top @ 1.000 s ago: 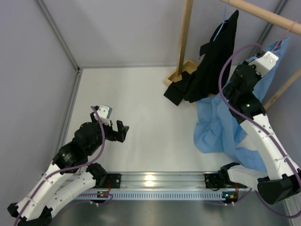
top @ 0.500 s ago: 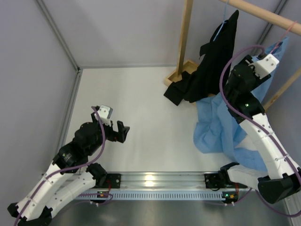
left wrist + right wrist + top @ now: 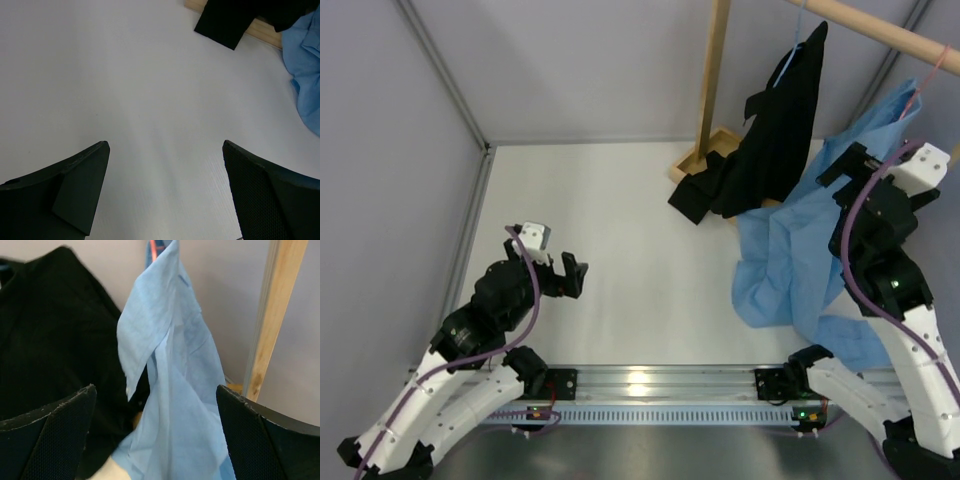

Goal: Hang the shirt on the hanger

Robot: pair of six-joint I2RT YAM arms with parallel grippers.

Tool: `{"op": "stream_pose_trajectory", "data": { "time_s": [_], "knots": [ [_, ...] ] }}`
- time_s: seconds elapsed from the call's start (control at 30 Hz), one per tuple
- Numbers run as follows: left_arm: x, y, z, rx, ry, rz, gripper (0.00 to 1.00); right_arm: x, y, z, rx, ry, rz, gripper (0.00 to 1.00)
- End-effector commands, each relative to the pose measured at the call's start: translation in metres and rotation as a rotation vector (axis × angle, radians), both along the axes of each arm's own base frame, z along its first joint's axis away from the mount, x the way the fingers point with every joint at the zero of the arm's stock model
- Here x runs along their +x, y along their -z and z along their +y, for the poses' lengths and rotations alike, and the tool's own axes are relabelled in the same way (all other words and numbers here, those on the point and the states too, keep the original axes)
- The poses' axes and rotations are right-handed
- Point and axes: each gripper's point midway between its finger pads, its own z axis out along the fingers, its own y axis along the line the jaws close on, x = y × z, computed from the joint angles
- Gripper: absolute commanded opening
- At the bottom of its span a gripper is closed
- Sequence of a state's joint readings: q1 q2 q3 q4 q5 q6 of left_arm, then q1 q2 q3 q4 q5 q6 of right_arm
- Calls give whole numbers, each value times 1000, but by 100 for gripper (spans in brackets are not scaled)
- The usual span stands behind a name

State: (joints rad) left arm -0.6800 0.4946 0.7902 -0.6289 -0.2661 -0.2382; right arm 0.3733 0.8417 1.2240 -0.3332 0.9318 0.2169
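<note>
The light blue shirt [image 3: 798, 250] hangs from the pink hanger [image 3: 918, 92] on the wooden rail, and its lower part is bunched on the table. In the right wrist view the shirt [image 3: 172, 390] droops straight ahead, with a sliver of the pink hanger [image 3: 152, 247] at the top. My right gripper [image 3: 844, 168] is open, just to the right of the hanging cloth, with nothing between its fingers [image 3: 156, 390]. My left gripper [image 3: 574, 272] hovers open over bare table at the left [image 3: 165, 145], far from the shirt.
A black garment [image 3: 775, 130] hangs on a light blue hanger [image 3: 801, 22] left of the shirt, its hem on the table. The wooden rack has a post [image 3: 712, 80], a base [image 3: 710, 150] and a rail [image 3: 880, 30]. Grey walls enclose the table.
My right gripper opened and drew back to the right and down, away from the shirt's top, which now hangs free from the hanger. The left arm barely shifted.
</note>
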Motion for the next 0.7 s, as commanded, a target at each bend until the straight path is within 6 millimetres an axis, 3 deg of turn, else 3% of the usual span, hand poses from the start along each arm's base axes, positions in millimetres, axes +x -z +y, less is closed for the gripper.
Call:
{"op": "stream_pose_trajectory", "data": {
  "time_s": [0.0,0.17,0.37,0.4,0.6,0.67],
  "knots": [
    [11,-22,22,-61,-140,-83,98,-24,27,17,-94,-202,142,99],
    [15,-34,58,-77,-325,-136,98,-64,58,16,-173,-321,214,99],
    [17,-33,71,-60,-386,-145,98,-124,50,-5,-218,-359,147,99],
    [16,-30,74,-49,-402,-136,98,-131,60,-10,-234,-347,200,99],
    [11,-25,95,-11,-512,-95,98,-151,85,-11,-223,-407,299,99],
    [10,-23,97,-13,-518,-100,98,-156,87,-2,-220,-477,274,99]
  ]
}}
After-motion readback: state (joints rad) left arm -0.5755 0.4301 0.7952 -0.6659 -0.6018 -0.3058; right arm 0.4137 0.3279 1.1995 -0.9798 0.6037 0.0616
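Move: The blue shirt hangs on its pink hanger in front of the right hand, its middle about 7 cm ahead, level sideways and some 18 cm lower; the hanger is about 10 cm ahead, 5 cm right and 3 cm above that hand. The black garment hangs roughly 18 cm ahead and 14 cm left of it, 15 cm lower. From the left hand the shirt is some 13 cm ahead and 52 cm right, about level in height. The shirt and hanger, already let go, are left hanging as the right hand backs away from them towards its base by about 14 cm, wide open and untouching, sinking on the way while it turns some 20 degrees counter-clockwise and tips down a little. Meanwhile the empty left hand swings left, farther from the shirt, also turning counter-clockwise, fingers still open. ##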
